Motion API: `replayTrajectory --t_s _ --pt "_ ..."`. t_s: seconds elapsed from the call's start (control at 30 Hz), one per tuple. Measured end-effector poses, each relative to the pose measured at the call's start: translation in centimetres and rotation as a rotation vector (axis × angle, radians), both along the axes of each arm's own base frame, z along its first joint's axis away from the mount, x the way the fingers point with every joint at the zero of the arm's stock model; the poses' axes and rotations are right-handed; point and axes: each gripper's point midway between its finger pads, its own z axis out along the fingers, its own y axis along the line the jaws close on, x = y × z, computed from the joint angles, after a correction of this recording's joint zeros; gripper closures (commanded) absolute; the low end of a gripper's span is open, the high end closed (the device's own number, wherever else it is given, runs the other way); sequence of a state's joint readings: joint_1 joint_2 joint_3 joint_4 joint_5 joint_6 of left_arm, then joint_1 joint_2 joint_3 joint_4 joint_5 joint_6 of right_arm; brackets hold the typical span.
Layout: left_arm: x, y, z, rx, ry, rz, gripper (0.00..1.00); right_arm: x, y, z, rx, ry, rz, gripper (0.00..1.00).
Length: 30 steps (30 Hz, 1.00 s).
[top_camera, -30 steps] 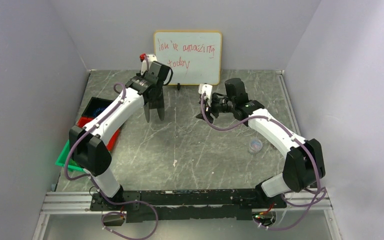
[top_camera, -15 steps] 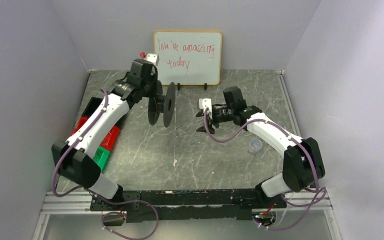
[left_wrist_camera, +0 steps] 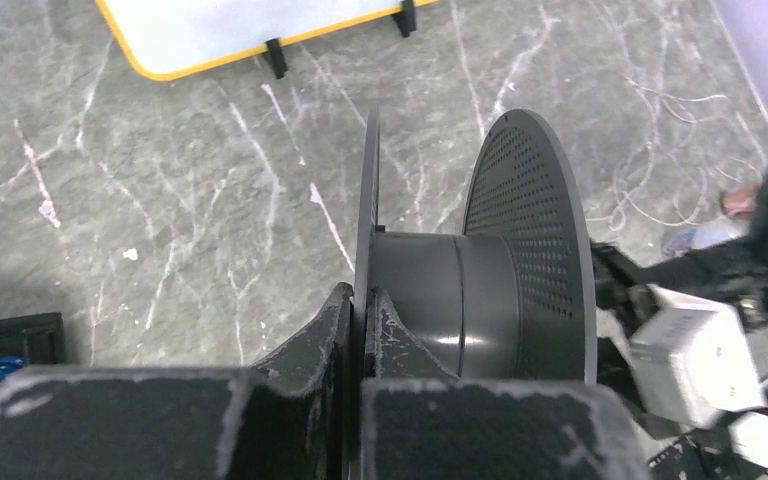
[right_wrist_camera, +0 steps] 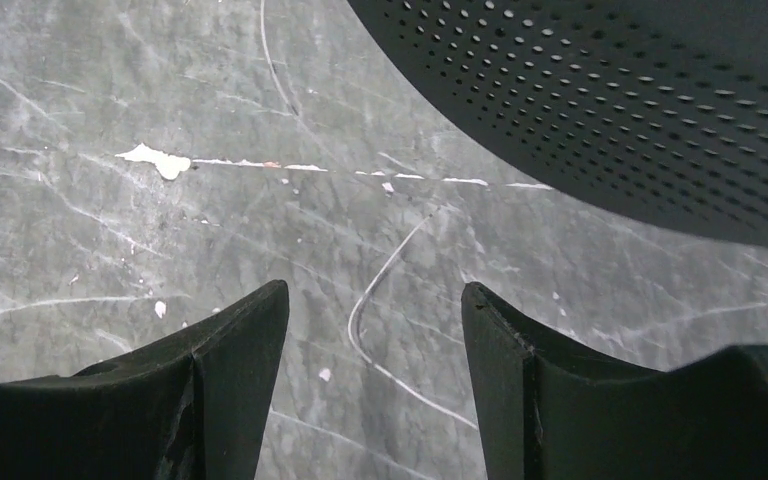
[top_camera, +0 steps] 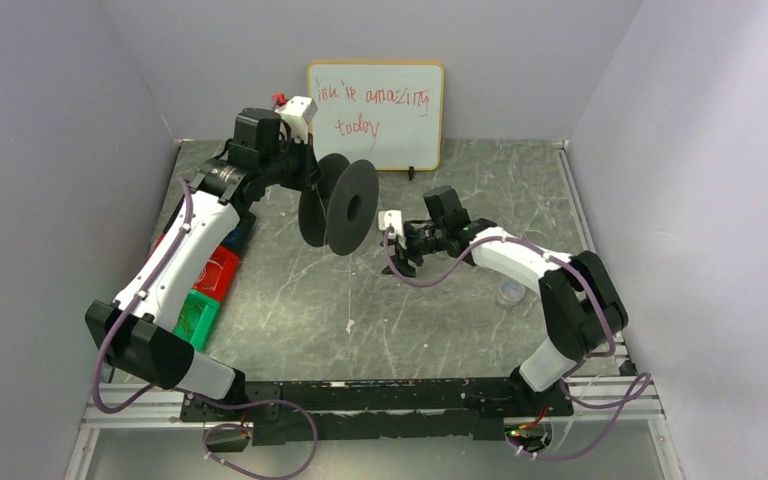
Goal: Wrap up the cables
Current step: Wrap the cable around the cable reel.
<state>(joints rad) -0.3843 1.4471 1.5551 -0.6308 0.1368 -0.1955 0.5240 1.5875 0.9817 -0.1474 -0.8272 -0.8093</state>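
My left gripper (left_wrist_camera: 363,296) is shut on the thin rim of one flange of the black two-flanged spool (left_wrist_camera: 480,290), holding it above the table with its axis roughly level. From above, the spool (top_camera: 343,206) hangs left of centre and the left gripper (top_camera: 308,188) grips its left flange. My right gripper (top_camera: 398,250) is just right of the spool, low over the table. In the right wrist view that gripper (right_wrist_camera: 375,290) is open, with a thin whitish cable (right_wrist_camera: 360,318) curving on the table between its fingers and the perforated flange (right_wrist_camera: 610,100) above. More cable (left_wrist_camera: 652,150) lies tangled on the floor.
A whiteboard (top_camera: 375,115) stands at the back wall. Red, green and black bins (top_camera: 210,272) sit along the left edge under the left arm. A small clear round object (top_camera: 510,292) lies on the table by the right arm. Grey walls close in both sides.
The left arm has swung the spool up and to the right, turning its flanges more toward the camera. The right gripper has moved left and lower, close to the spool, still open.
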Motion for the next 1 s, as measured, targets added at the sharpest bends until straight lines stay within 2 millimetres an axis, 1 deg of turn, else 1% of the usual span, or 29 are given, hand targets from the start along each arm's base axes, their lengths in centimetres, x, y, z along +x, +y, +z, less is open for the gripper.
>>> replayTrajectory --t_s 0.1,0.2,0.3,0.43,0.57,0.63,0.73,0.83,0.9,1.0 --pt "-0.5 -0.5 1.0 -0.024 0.001 -0.039 0.97 -0.1 0.7 -0.9 -0.022 0.021 0.014 0.33" --pt "-0.5 -0.8 2.4 -0.046 -0.022 -0.061 0.97 0.1 0.8 -1.8 -0.069 0.037 0.05 0.32" --pt "-0.6 -1.0 3.3 -0.061 -0.04 -0.08 0.97 -0.3 0.2 -2.7 -0.118 0.036 0.078 0.32" --pt "-0.7 -1.1 3.4 -0.067 -0.038 -0.092 0.97 -0.9 -0.9 -3.8 -0.176 0.024 0.112 0.34" --pt "-0.7 -1.0 3.3 -0.069 -0.033 -0.095 0.97 -1.8 -1.8 -5.2 -0.228 0.041 0.153 0.42" --pt "-0.7 -0.9 3.3 -0.07 -0.032 -0.095 0.97 -2.1 -2.2 -6.2 -0.256 0.06 0.162 0.46" --pt "-0.8 -1.0 3.3 -0.077 -0.029 -0.103 0.97 -2.0 -2.7 -7.4 -0.294 0.072 0.157 0.49" --pt "-1.0 -1.2 3.4 -0.088 -0.025 -0.12 0.97 -1.6 -3.1 -7.9 -0.315 0.06 0.146 0.56" --pt "-1.1 -1.3 3.4 -0.094 -0.022 -0.131 0.97 -1.1 -3.2 -8.0 -0.324 0.042 0.135 0.56" --pt "-1.3 -1.6 3.5 -0.104 -0.02 -0.151 0.97 -0.5 -3.3 -8.1 -0.334 0.014 0.119 0.47"
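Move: The loose cable strand lies curved on the table almost straight below the right gripper, some 11 cm down and about 1 cm to its left. From that gripper the reel's middle is about 11 cm ahead, 10 cm left and 12 cm higher; the white patch on the table is roughly 8 cm back and 8 cm left, 12 cm below. From the left gripper, which pinches the reel's near flange, the reel's middle is about 2 cm ahead, 5 cm right and 6 cm lower, the strand some 10 cm back, 15 cm right and 30 cm below. Lower the right gripper about 8 cm towards the loose strand, edging right some 3 cm after a slight start to the left, and tip its left-pointing fingers about 20 degrees farther down; late on, narrow them partway around the strand without shutting. Keep the left pinch on the reel's flange, raise it 3 to 4 cm early, then hold it up while it swings slightly clockwise. ##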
